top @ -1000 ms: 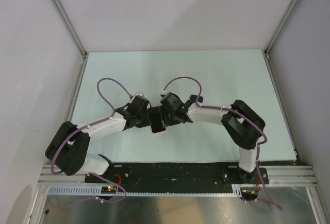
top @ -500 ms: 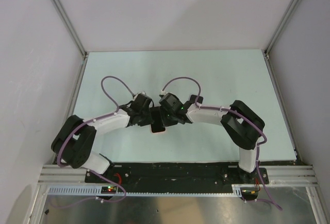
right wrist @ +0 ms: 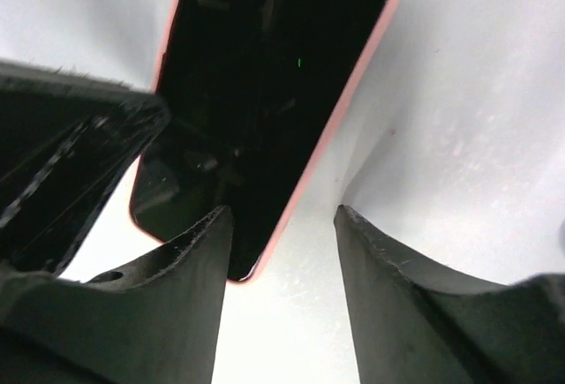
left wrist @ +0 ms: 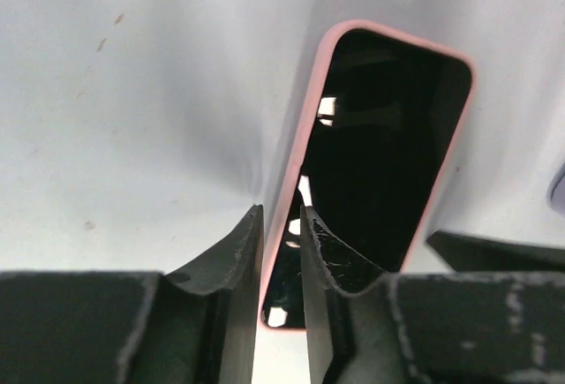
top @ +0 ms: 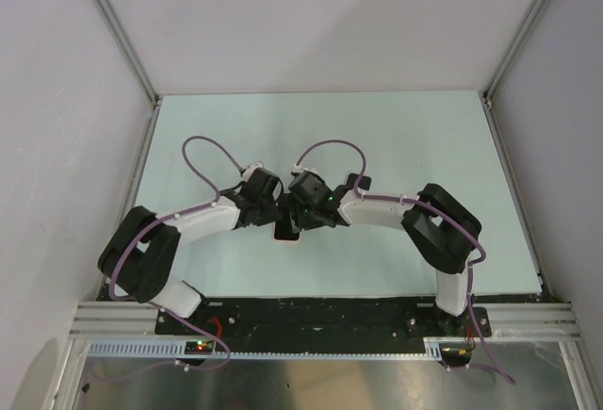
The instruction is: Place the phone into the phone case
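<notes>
The black phone [left wrist: 380, 154] lies inside the salmon-pink phone case [left wrist: 307, 128], flat on the table. The pink rim shows all round the glossy face. My left gripper [left wrist: 281, 212] stands over the case's left long edge. Its jaws are a narrow gap apart, and the rim shows through that gap. My right gripper [right wrist: 282, 212] is open over a near corner of the phone [right wrist: 265, 75]. One finger is above the black face, the other above bare table beside the case rim [right wrist: 331, 128]. From above, both grippers [top: 273, 210] [top: 298, 214] meet over the case [top: 286, 236] and hide most of it.
The pale table [top: 424, 146] has grey walls on three sides with metal posts at the back corners. Both arm bases sit on the black rail at the near edge. Purple cables loop above each wrist. The other arm's finger [right wrist: 79, 154] crowds the left of the right wrist view.
My left arm's elbow has swung in and its gripper has edged toward the far side. The right arm has hardly moved. Phone and case have shifted slightly toward the far side and straightened.
</notes>
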`<act>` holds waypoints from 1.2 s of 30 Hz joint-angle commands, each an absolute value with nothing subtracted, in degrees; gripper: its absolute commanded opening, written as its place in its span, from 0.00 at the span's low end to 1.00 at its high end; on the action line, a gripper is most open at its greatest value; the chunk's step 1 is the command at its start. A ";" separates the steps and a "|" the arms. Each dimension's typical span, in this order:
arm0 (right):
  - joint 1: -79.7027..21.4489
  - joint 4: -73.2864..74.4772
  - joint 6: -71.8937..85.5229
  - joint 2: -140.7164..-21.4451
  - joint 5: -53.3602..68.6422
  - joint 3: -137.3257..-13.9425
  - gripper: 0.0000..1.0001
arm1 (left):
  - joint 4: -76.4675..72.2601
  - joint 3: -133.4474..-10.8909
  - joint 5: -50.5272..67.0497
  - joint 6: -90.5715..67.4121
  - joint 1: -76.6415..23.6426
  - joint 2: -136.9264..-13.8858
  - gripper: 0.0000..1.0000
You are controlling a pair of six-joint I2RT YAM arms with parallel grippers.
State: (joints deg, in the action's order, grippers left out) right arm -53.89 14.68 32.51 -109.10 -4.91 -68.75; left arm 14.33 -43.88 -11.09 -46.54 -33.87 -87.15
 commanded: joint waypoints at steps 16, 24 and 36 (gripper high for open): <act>-56.80 23.30 45.11 -115.28 -21.44 -84.18 0.99 | 24.00 -41.09 -12.65 -40.91 -23.84 -61.46 0.55; -58.88 34.12 51.58 -122.66 -31.06 -93.44 0.99 | 24.02 -38.89 -10.84 -39.44 -22.30 -57.57 0.56; -61.33 38.91 53.71 -123.78 -37.09 -95.09 0.99 | 23.96 -37.54 -9.96 -39.18 -21.98 -56.59 0.57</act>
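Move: The pink case, with the phone already in it, lies lengthways between the two hands. Its middle is some 4 cm to the right and 3 cm ahead of the left hand, and about 4 cm ahead and 4 cm to the left of the right hand, roughly 1 cm below both. A second, lilac-edged phone lies about 13 cm ahead and 13 cm to the right of the right hand. The left hand comes away from the case's left long edge, rising about 8 cm and swinging as far to the left, clear of the phone, while its fingers part to about half open. The right hand opens wide and edges forward and slightly right off the near end, then lifts a little and swings left over the phone, sinks and eases back a couple of centimetres to the right, turning clockwise some 20 degrees so that its fingers end spread astride the case, about 4 cm farther forward than they began. ##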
